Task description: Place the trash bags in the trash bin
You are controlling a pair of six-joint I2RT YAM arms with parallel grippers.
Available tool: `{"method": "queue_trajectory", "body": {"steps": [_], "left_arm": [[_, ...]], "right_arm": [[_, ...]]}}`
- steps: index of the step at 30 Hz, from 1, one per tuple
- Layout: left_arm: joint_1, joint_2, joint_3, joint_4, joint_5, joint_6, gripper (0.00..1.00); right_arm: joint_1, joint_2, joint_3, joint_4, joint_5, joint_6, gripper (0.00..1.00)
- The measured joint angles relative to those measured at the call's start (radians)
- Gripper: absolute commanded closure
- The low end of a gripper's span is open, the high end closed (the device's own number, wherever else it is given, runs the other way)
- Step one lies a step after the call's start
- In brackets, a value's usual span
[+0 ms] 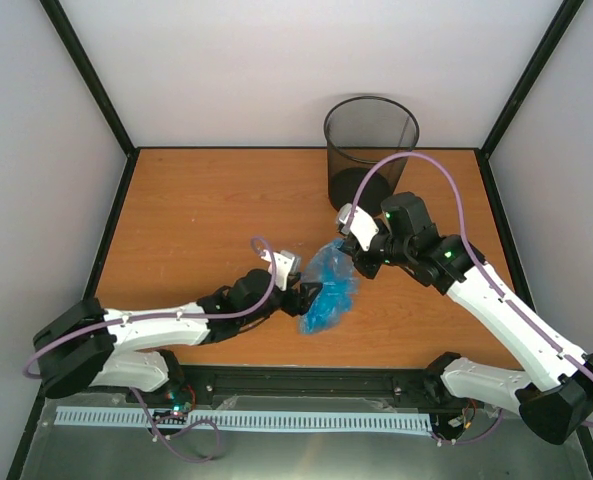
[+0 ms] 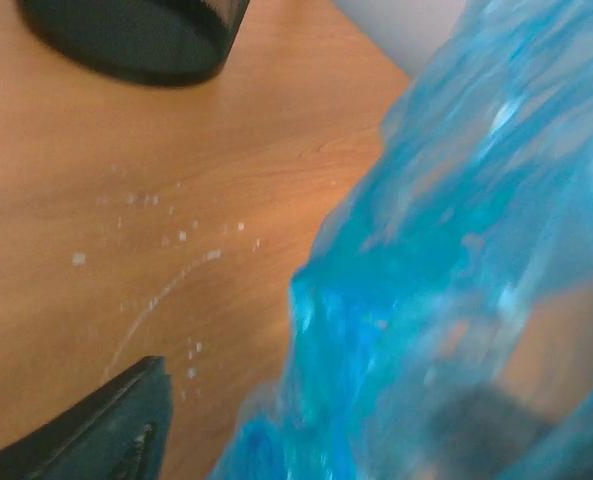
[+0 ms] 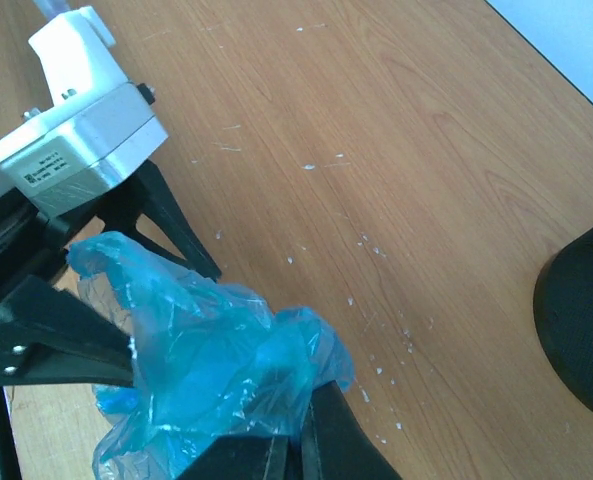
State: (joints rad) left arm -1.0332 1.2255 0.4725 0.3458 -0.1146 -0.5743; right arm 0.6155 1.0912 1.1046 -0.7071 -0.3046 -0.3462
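Observation:
The light-blue trash bag [image 1: 328,285] is bunched up over the table's front middle. My right gripper [image 1: 353,255] is shut on the bag's upper edge; the right wrist view shows its black fingers [image 3: 301,445] pinching the film [image 3: 206,360]. My left gripper [image 1: 304,297] stands open at the bag's left side. Its two black fingers [image 3: 171,215] are spread with the bag between them. In the left wrist view the bag [image 2: 456,280] fills the right half, and one finger [image 2: 106,430] stands apart from it. The black mesh trash bin [image 1: 371,150] stands upright at the back right, apart from both grippers.
The wooden table [image 1: 206,210] is flecked with small white specks [image 2: 176,235]. Grey walls with black frame posts close the back and sides. The bin's dark base shows at the edge of both wrist views [image 2: 136,35] [image 3: 581,330].

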Motion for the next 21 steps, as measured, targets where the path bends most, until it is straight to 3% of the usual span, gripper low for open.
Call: {"method": "queue_trajectory", "body": {"steps": [3,4,8,12,16,18,21], "left_arm": [[-0.001,0.048,0.059,0.024,-0.006,0.029,0.94],[-0.001,0.054,0.083,0.018,-0.008,0.039,0.99],[-0.001,0.036,0.245,-0.127,-0.081,0.092,0.99],[-0.001,-0.056,0.552,-0.398,-0.222,0.151,0.99],[-0.002,-0.225,0.807,-0.425,-0.198,0.196,0.99],[-0.006,-0.291,0.831,-0.401,-0.162,0.199,0.99],[-0.014,-0.335,0.684,-0.306,-0.109,0.18,0.99]], "right_arm": [[-0.002,0.005,0.0,0.0,0.001,0.0,0.97],[-0.005,0.008,0.0,0.001,0.002,0.0,0.97],[-0.038,0.056,0.069,-0.024,0.032,-0.005,0.97],[-0.142,0.103,0.355,-0.022,0.069,0.003,0.97],[-0.167,-0.007,0.584,0.092,-0.003,0.014,0.97],[-0.156,-0.112,0.568,0.134,-0.072,0.015,0.97],[-0.156,-0.313,0.348,0.224,-0.158,0.005,0.97]]}}
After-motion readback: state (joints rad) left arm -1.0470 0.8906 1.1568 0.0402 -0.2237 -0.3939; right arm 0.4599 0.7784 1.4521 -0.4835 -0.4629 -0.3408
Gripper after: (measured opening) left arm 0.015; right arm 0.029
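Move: The trash bag hangs from the right gripper's fingers. Its middle is about 4 cm to the left gripper's right, 2 cm ahead and 3 cm above; from the right hand it is some 9 cm below, 4 cm left and 2 cm back. The trash bin stands about 33 cm ahead and 16 cm right of the left hand, its middle level in height. Bring the left gripper a couple of centimetres right and forward onto the bag and shut its fingers to pinch it, while the right keeps its hold. Then whip both hands up fast, the left nearly 40 cm, the right about 30, parting them sideways with fingertips tilting up; near the top draw both back, the right farther, and let them begin to sink. ##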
